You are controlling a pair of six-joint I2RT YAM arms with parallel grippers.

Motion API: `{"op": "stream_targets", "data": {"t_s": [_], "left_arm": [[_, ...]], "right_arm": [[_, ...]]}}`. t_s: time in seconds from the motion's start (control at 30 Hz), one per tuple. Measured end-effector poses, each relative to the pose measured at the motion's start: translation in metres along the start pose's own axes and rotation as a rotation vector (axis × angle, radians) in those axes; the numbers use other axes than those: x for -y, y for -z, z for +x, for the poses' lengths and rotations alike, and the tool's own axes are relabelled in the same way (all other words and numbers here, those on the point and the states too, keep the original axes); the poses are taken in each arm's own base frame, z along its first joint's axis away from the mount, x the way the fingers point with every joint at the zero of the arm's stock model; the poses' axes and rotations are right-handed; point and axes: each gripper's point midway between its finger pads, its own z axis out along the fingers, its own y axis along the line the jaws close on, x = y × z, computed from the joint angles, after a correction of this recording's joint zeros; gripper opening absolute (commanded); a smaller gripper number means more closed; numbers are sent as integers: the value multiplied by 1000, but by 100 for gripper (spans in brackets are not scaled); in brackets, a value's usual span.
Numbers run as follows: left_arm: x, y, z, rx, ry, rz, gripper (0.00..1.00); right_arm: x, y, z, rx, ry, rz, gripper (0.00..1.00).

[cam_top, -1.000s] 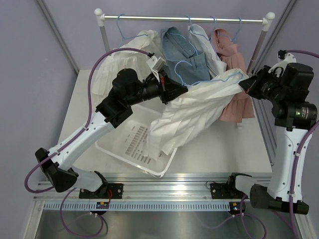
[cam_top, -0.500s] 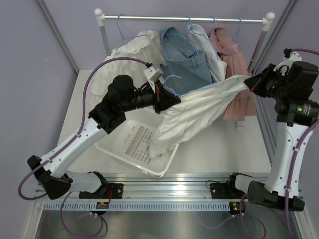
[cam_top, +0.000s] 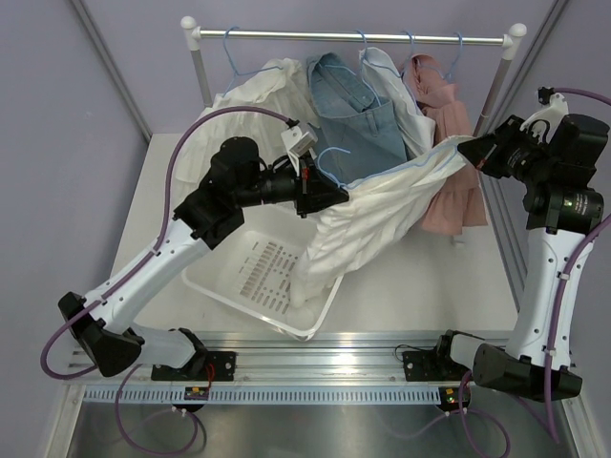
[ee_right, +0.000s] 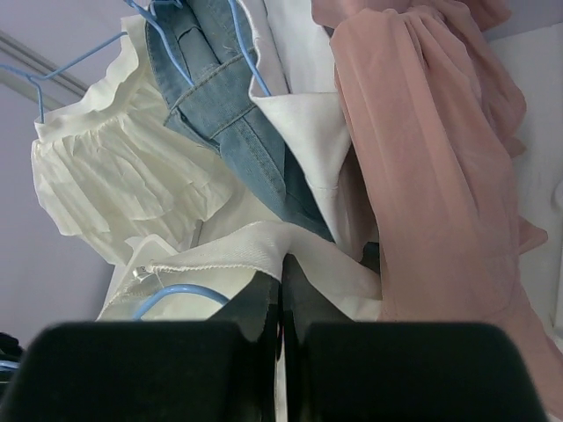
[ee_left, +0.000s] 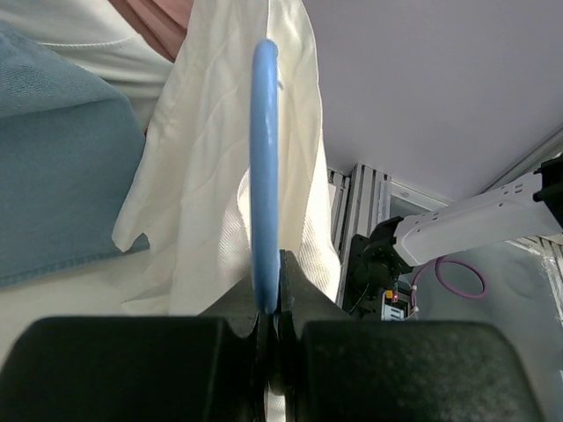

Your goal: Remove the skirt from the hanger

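Observation:
A white skirt hangs stretched between my two grippers above the table, its lower part drooping into the basket. My left gripper is shut on the thin blue hanger at the skirt's left end. In the left wrist view the hanger rises straight out of the closed jaws of the left gripper, with skirt cloth behind it. My right gripper is shut on the skirt's waistband. In the right wrist view the right gripper pinches the waistband, and the hanger shows at its left.
A white slatted basket lies under the skirt. The rail behind carries a white ruffled garment, a denim one and a pink one on blue hangers. The rack's right post stands close to my right gripper.
My left gripper has pulled the hanger left and a little lower. The right gripper has moved slightly with the waistband. The skirt now hangs more stretched between them.

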Motion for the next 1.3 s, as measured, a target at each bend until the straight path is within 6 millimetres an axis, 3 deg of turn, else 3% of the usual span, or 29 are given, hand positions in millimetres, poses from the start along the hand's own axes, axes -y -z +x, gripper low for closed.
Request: {"op": "stream_targets", "data": {"t_s": [0.37,0.67,0.83,1.07,1.2,1.3], "left_arm": [[1,-12,3,-37,9,56,0],[14,-16,-30,25,-10,106,0],[18,-20,-44,71,-6,128,0],[10,-26,-60,141,11,89,0],[6,-27,-73,198,9,65,0],[2,-27,-79,224,0,36,0]], "right_arm": [[4,-9,-7,26,-48,10,5],[35,-19,47,-101,-33,33,4],[21,-9,63,-142,59,-68,0],[-8,24,68,-109,294,-183,0],[1,31,66,-95,323,-138,0],[26,35,55,-67,288,-54,0]]}}
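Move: The left hand holds the skirt's hanger; the skirt's waistband end, pinched by the right hand, lies about 23 cm to its right, 8 cm ahead and 2 cm higher. The hanger's right end sits roughly 3 cm left and 1 cm back of the right hand, level in height. From the left hand, the jeans hang some 18 cm ahead, 2 cm right and 5 cm lower; from the right hand, the pink garment is 12 cm straight ahead, 10 cm lower. Right hand slackens, drops some 6 cm, regrips the skirt, draws back; left lifts the hanger about 7 cm. ##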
